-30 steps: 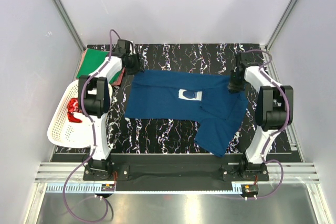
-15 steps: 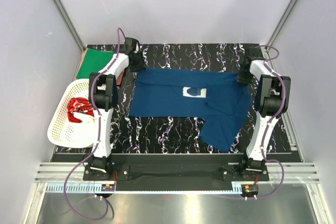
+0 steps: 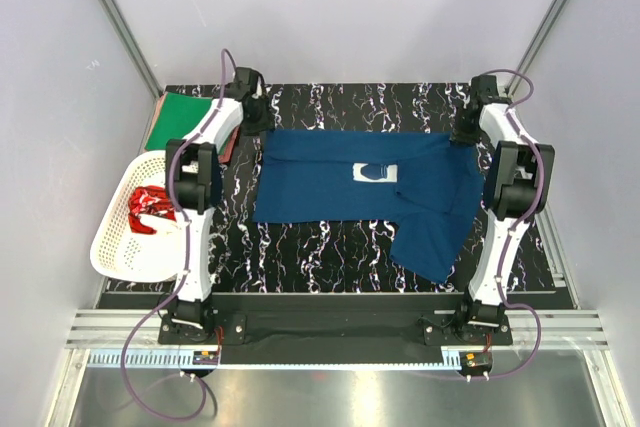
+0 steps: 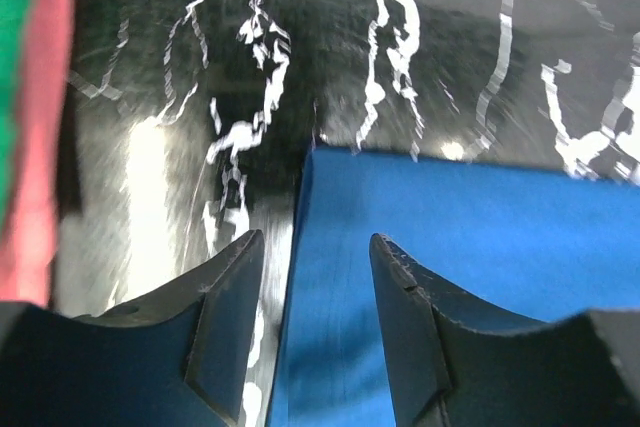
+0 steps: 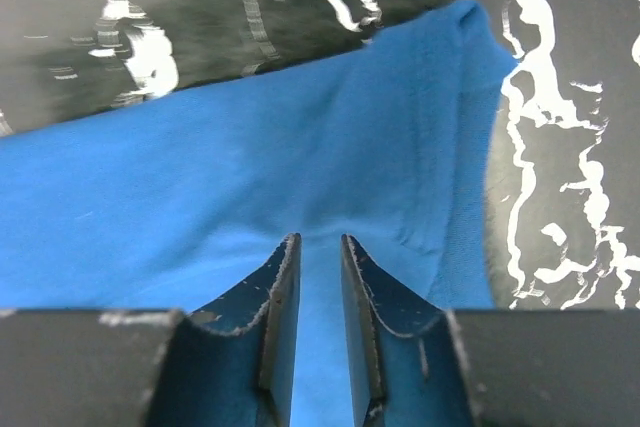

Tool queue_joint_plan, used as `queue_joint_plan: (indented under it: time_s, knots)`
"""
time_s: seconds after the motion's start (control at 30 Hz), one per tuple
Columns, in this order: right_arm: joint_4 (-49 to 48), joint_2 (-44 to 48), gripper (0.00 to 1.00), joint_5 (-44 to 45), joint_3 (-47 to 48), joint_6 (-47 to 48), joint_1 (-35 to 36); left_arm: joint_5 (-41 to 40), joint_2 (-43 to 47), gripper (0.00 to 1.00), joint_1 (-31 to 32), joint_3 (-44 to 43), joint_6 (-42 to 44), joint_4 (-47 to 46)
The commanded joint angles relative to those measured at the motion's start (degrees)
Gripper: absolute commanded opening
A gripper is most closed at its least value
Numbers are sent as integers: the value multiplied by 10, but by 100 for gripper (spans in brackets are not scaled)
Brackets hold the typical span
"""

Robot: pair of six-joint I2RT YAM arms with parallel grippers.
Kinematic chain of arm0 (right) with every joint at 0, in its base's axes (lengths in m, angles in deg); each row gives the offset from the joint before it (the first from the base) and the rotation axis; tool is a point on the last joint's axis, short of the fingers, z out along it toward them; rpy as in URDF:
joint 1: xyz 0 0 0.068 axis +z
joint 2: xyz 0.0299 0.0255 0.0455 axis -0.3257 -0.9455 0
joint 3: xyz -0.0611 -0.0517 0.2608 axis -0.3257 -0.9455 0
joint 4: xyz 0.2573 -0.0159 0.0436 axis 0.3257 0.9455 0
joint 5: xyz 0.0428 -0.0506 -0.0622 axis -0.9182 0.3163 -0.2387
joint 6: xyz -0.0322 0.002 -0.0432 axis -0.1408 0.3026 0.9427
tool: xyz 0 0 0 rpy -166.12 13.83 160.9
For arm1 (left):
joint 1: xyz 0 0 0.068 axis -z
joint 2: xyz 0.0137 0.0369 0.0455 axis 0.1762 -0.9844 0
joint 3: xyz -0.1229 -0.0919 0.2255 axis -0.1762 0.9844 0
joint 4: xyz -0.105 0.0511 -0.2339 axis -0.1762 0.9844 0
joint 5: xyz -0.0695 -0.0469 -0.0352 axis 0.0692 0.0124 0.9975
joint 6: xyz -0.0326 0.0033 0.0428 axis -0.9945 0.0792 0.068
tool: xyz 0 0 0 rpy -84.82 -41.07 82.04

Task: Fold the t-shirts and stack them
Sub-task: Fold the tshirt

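A dark navy t-shirt (image 3: 340,182) lies spread across the black marbled table, its right part folded down toward the near edge. My left gripper (image 3: 252,119) hovers at its far left corner. In the left wrist view this gripper (image 4: 316,239) is open, and the cloth's edge (image 4: 300,277) lies flat between the fingers. My right gripper (image 3: 466,135) is at the far right corner. Its jaws (image 5: 320,239) stand a narrow gap apart over the creased blue cloth (image 5: 300,147). A green t-shirt (image 3: 180,117) lies folded at the far left on a reddish-pink one (image 4: 40,127). A red t-shirt (image 3: 148,209) sits in the basket.
The white lattice basket (image 3: 115,247) stands at the table's left edge, beside the left arm. The green and pink stack fills the far left corner. Grey walls close in the back and sides. A black rail with both arm bases runs along the near edge.
Both grippers moved toward the far edge, dragging the navy shirt back and to the right and pulling its top edge straighter. The right jaws have parted slightly.
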Motion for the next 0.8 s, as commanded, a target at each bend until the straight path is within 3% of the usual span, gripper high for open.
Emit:
queue_joint_plan:
  time_s: [0.0,0.17,0.4,0.43,0.63,0.77]
  knots:
    - [41,66,30,-57,33,-31,-2,-7,131,52,10,30,24,-3]
    - [100,122,30,-69,-29,-105,-2,-59,209,53,31,129,22,0]
    - [107,212,28,-34,-179,-185,-2,-23,286,52,40,297,-16,-67]
    - [105,221,28,-40,-206,-186,-2,10,291,52,39,327,-27,-79]
    - [51,231,25,-6,-298,-180,-4,61,277,51,38,367,-57,-120]
    - [8,229,23,11,-340,-183,-6,34,259,51,37,381,-75,-108]
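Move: The left hand hovers some 3 cm above the t-shirt's far left end. The shirt's near left corner is about 25 cm back and 2 cm right of this hand, the folded strip's near left corner only 8 cm back and 1 cm right, and the green stack 22 cm left, 3 cm back. From the right hand, also about 3 cm up, the sleeve's root lies 19 cm back, 8 cm left; the far right corner is 4 cm ahead, 4 cm right. Lift both grippers clear of the freshly laid fold and arc them back over the shirt. Take the left up and down again along the left edge, ending some 13 cm back, just past the folded strip. Carry the right about 17 cm back and a little left towards the sleeve's root, sinking low over the cloth as its fingers tip more steeply down and turn clockwise; keep both finger gaps. ##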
